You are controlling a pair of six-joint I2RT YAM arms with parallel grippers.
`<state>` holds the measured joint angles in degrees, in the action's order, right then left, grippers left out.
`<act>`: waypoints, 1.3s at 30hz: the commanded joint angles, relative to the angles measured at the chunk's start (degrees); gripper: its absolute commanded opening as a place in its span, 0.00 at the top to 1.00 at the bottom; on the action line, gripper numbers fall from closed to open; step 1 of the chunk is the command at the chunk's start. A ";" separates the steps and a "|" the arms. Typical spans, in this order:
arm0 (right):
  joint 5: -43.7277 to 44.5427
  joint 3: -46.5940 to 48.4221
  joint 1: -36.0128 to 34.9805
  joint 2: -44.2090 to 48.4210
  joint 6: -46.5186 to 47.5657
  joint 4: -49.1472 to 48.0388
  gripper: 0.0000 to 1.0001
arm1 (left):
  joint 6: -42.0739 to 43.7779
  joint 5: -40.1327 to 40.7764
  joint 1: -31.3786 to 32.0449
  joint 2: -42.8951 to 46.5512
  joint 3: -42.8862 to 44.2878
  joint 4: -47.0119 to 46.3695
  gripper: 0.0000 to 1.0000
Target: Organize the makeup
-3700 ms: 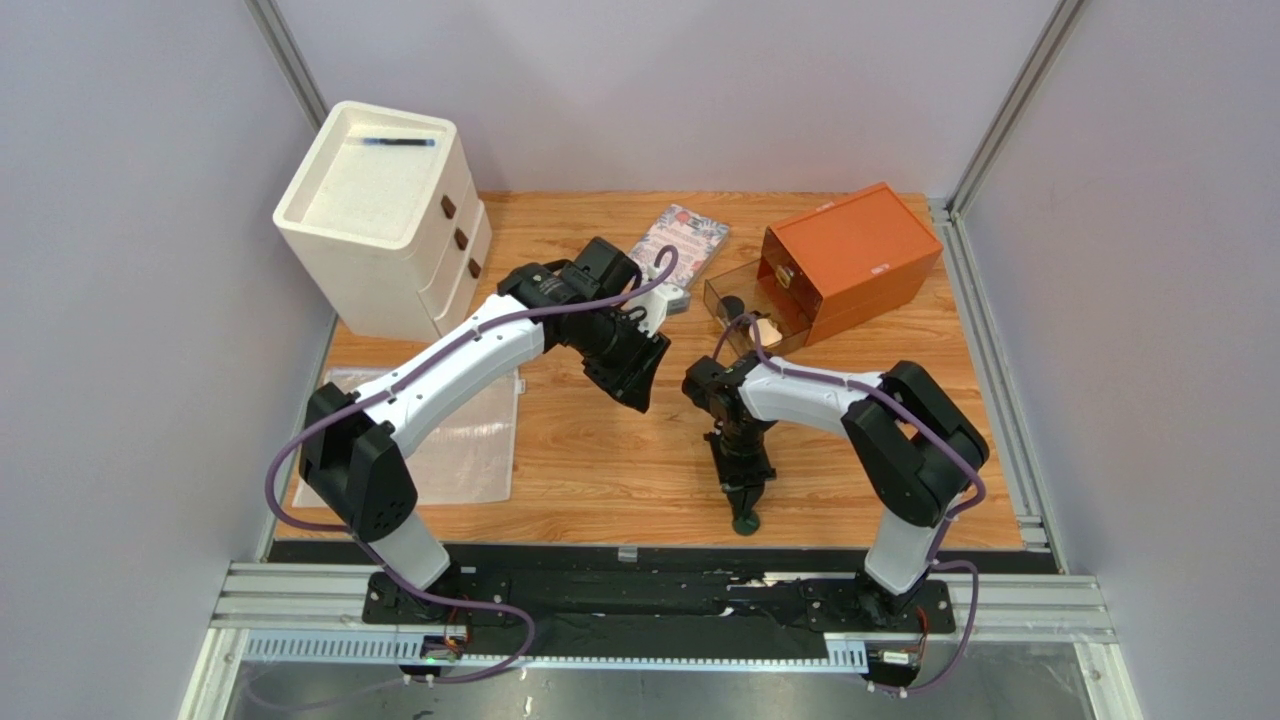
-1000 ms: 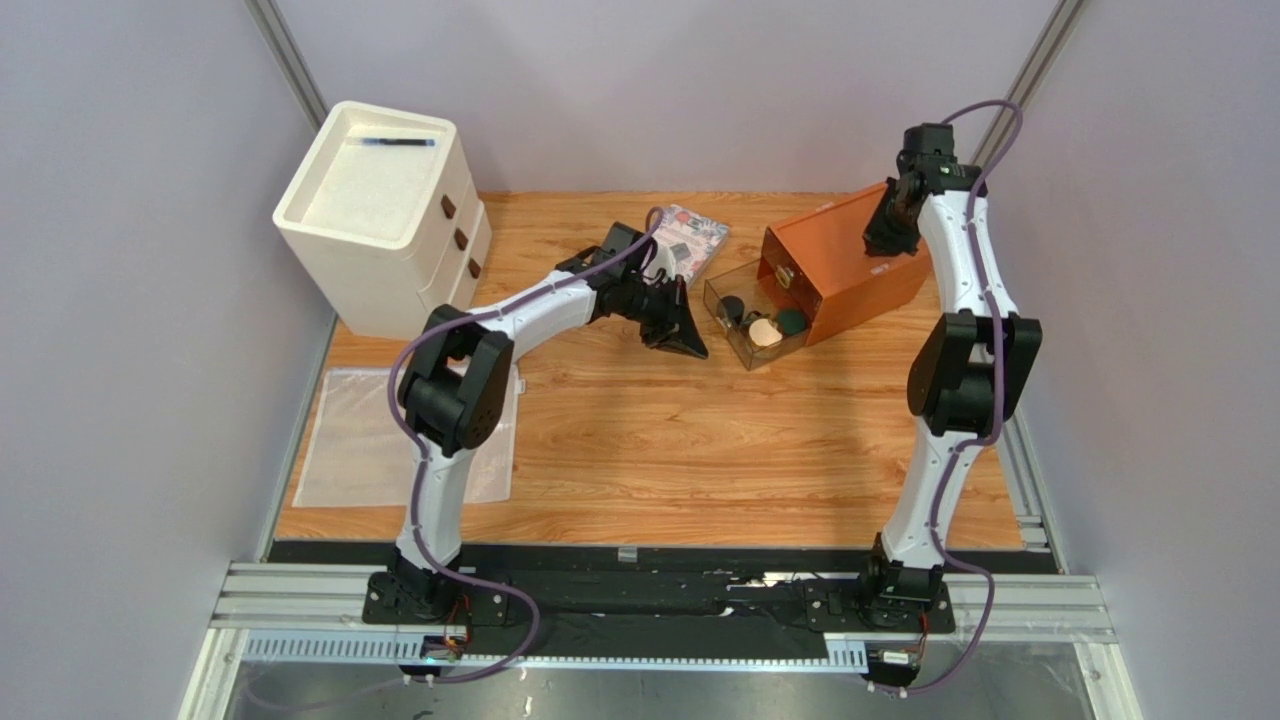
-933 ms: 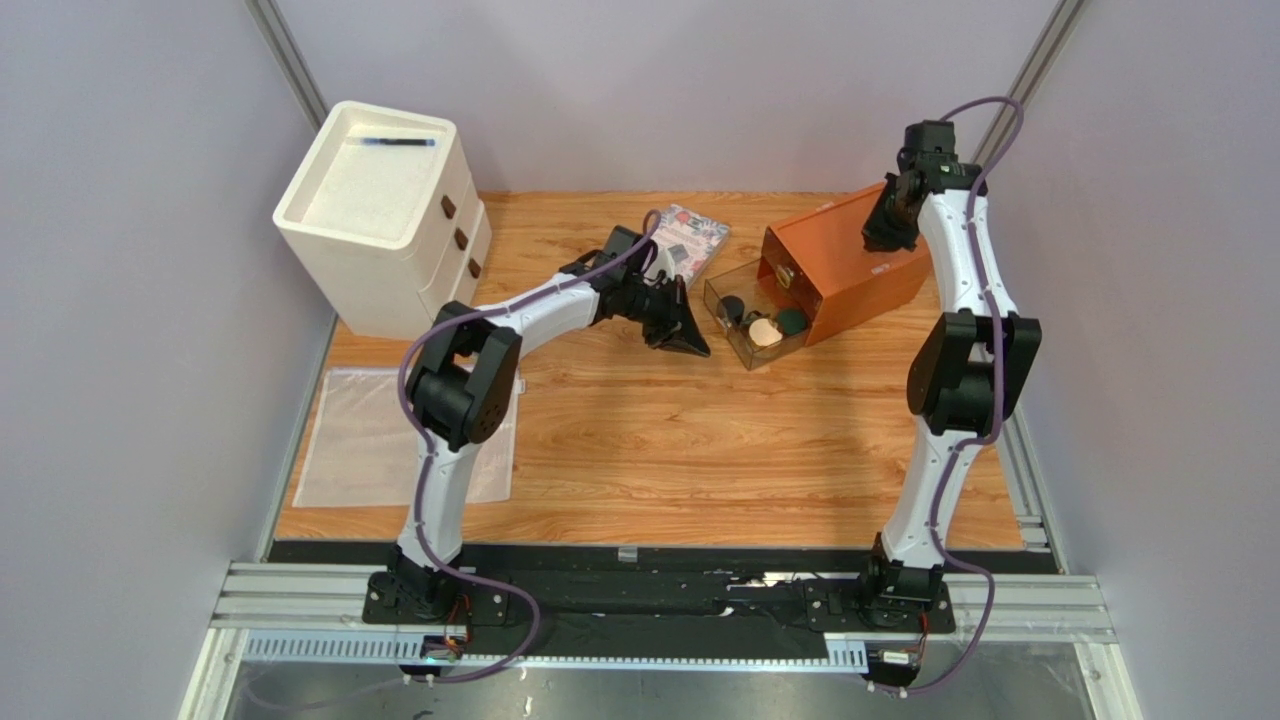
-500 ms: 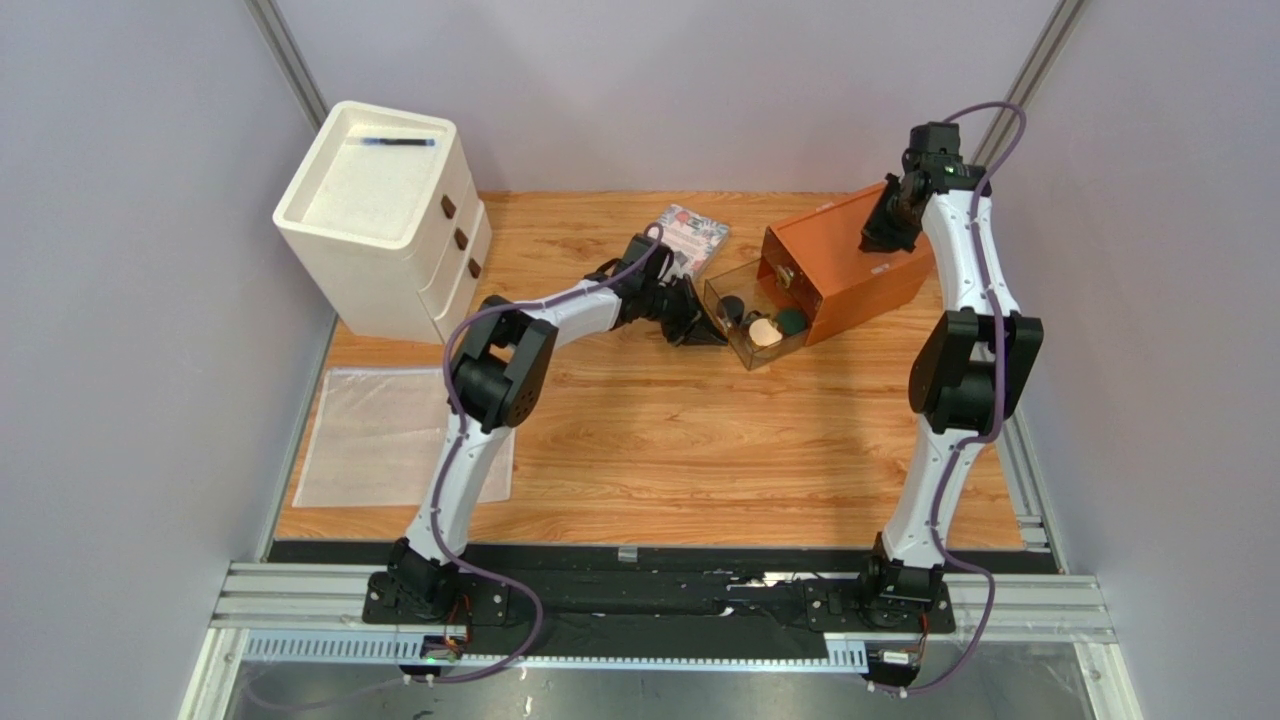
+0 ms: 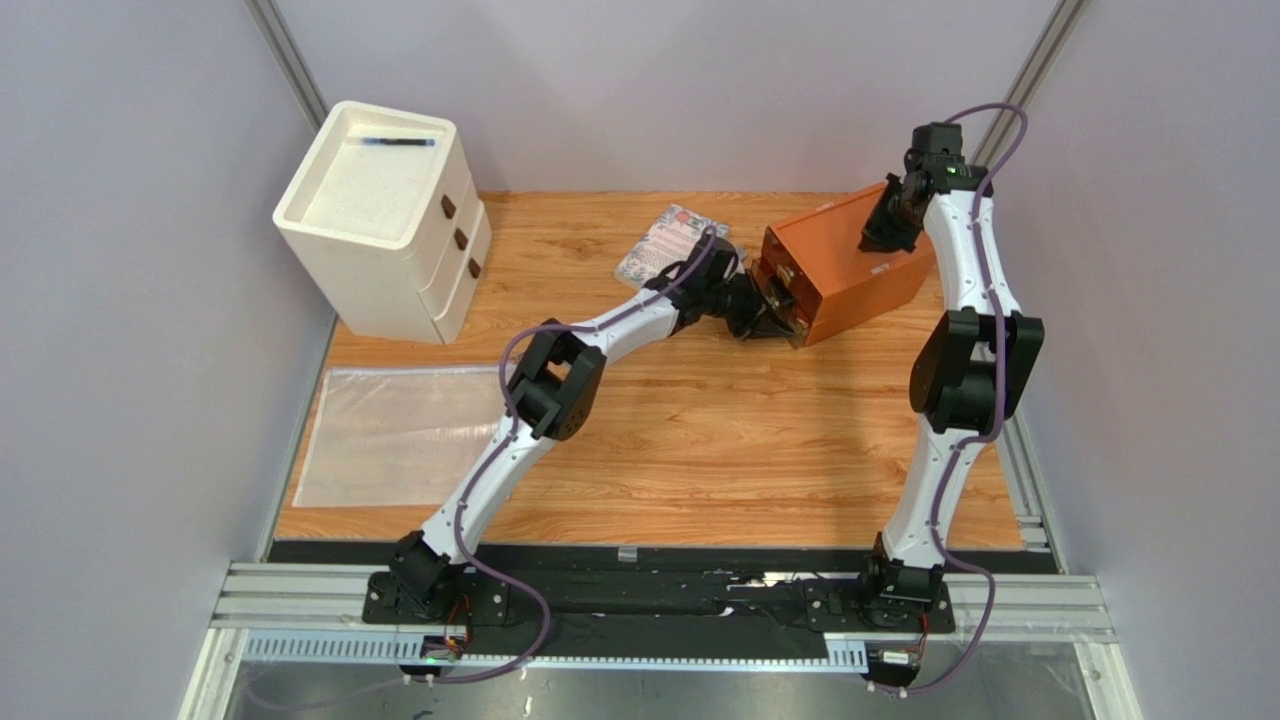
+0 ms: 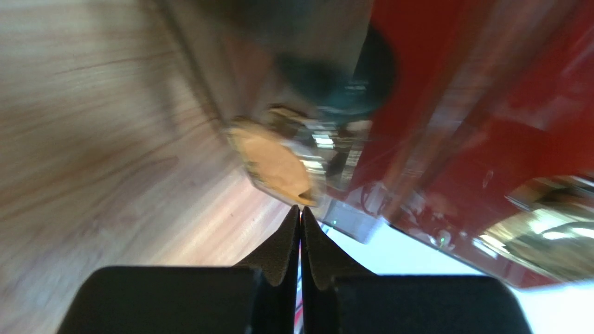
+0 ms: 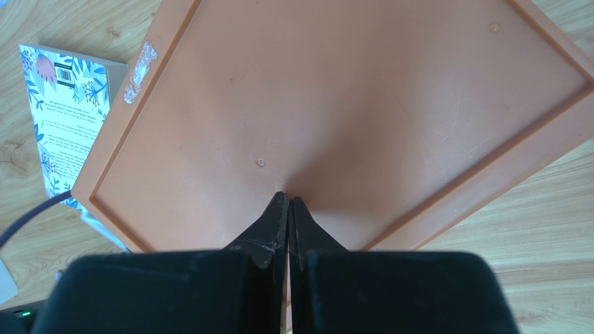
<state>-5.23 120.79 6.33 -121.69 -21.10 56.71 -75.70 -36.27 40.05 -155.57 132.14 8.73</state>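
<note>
The orange box (image 5: 849, 255) stands at the back right. Its clear drawer (image 6: 209, 76) shows close up and blurred in the left wrist view. Through the drawer wall I see the gold-rimmed compact (image 6: 275, 163) and a dark-green disc (image 6: 334, 69). My left gripper (image 5: 763, 311) is shut and empty, its tips (image 6: 301, 209) against the drawer front. My right gripper (image 5: 884, 228) is shut, its tips (image 7: 288, 198) resting on the orange box top (image 7: 348, 104). The tubes and the black jar are hidden.
The floral booklet (image 5: 669, 240) lies just left of the box and also shows in the right wrist view (image 7: 70, 118). A white drawer unit (image 5: 383, 210) with a black pen (image 5: 398, 141) on top stands back left. A clear plastic bag (image 5: 398, 435) lies front left.
My left arm has stretched right and its shut gripper has pushed the clear drawer into the orange box. My right gripper has moved onto the box top.
</note>
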 commanded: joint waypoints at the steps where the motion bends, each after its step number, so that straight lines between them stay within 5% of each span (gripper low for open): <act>1: -1.36 -1.00 -0.09 -2.15 0.89 2.97 1.00 | -7.71 0.50 0.38 -2.20 3.38 -5.74 0.95; 9: -2.59 -1.26 -0.09 -3.03 1.06 2.97 1.00 | -11.74 -0.73 0.64 -6.67 10.77 -8.37 0.87; 15: -3.11 -1.09 -0.09 -3.29 1.33 3.06 1.00 | -13.08 -2.13 0.99 -6.77 7.71 -11.28 0.89; 24: -6.62 -0.20 -0.09 0.04 -0.95 0.95 1.00 | 3.78 -2.49 -2.87 12.46 -9.15 -7.59 0.84; 31: -11.28 -0.29 -0.70 8.99 -0.96 -1.77 0.99 | 16.98 -8.37 -6.12 27.76 -14.88 -3.39 0.42; 33: -12.78 -1.08 -1.49 11.11 -0.17 -1.95 0.91 | 20.57 -9.08 -6.65 31.96 -17.95 -1.10 0.37; 37: -12.87 -7.30 -3.42 17.79 1.59 -2.48 0.48 | 29.62 -7.68 -8.14 38.57 -22.88 7.16 0.31; 39: -11.82 -9.95 -5.00 22.18 2.03 -3.01 0.36 | 36.83 -6.37 -8.59 41.91 -24.47 11.72 0.27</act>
<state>-16.10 114.48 4.05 -108.31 -20.73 55.70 -54.13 -43.03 31.62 -118.41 111.39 9.19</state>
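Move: The lower drawer's front, still a few centimetres out, has its middle about 4 cm ahead, 2 cm left and slightly below the left hand point. Around it, the orange organizer's middle is some 10 cm ahead and 8 cm right of that hand, and the book about 14 cm ahead and 18 cm left. The right hand is on the organizer's top, whose middle is about 4 cm left and 1 cm ahead; from this hand the drawer front is roughly 14 cm left and 5 cm back. With nearly shut fingers at the drawer front, the left hand pushes some 2 cm to the right, dipping a little, to close the drawer, then backs off left and climbs over 20 cm clear of it, rolling about 30 degrees and spreading its fingers wide. The right hand keeps its closed fingertips resting on the organizer's top to steady it, drifts slightly left, then lifts off up, left and a little back, turning slightly counter-clockwise as its fingers open about halfway. ##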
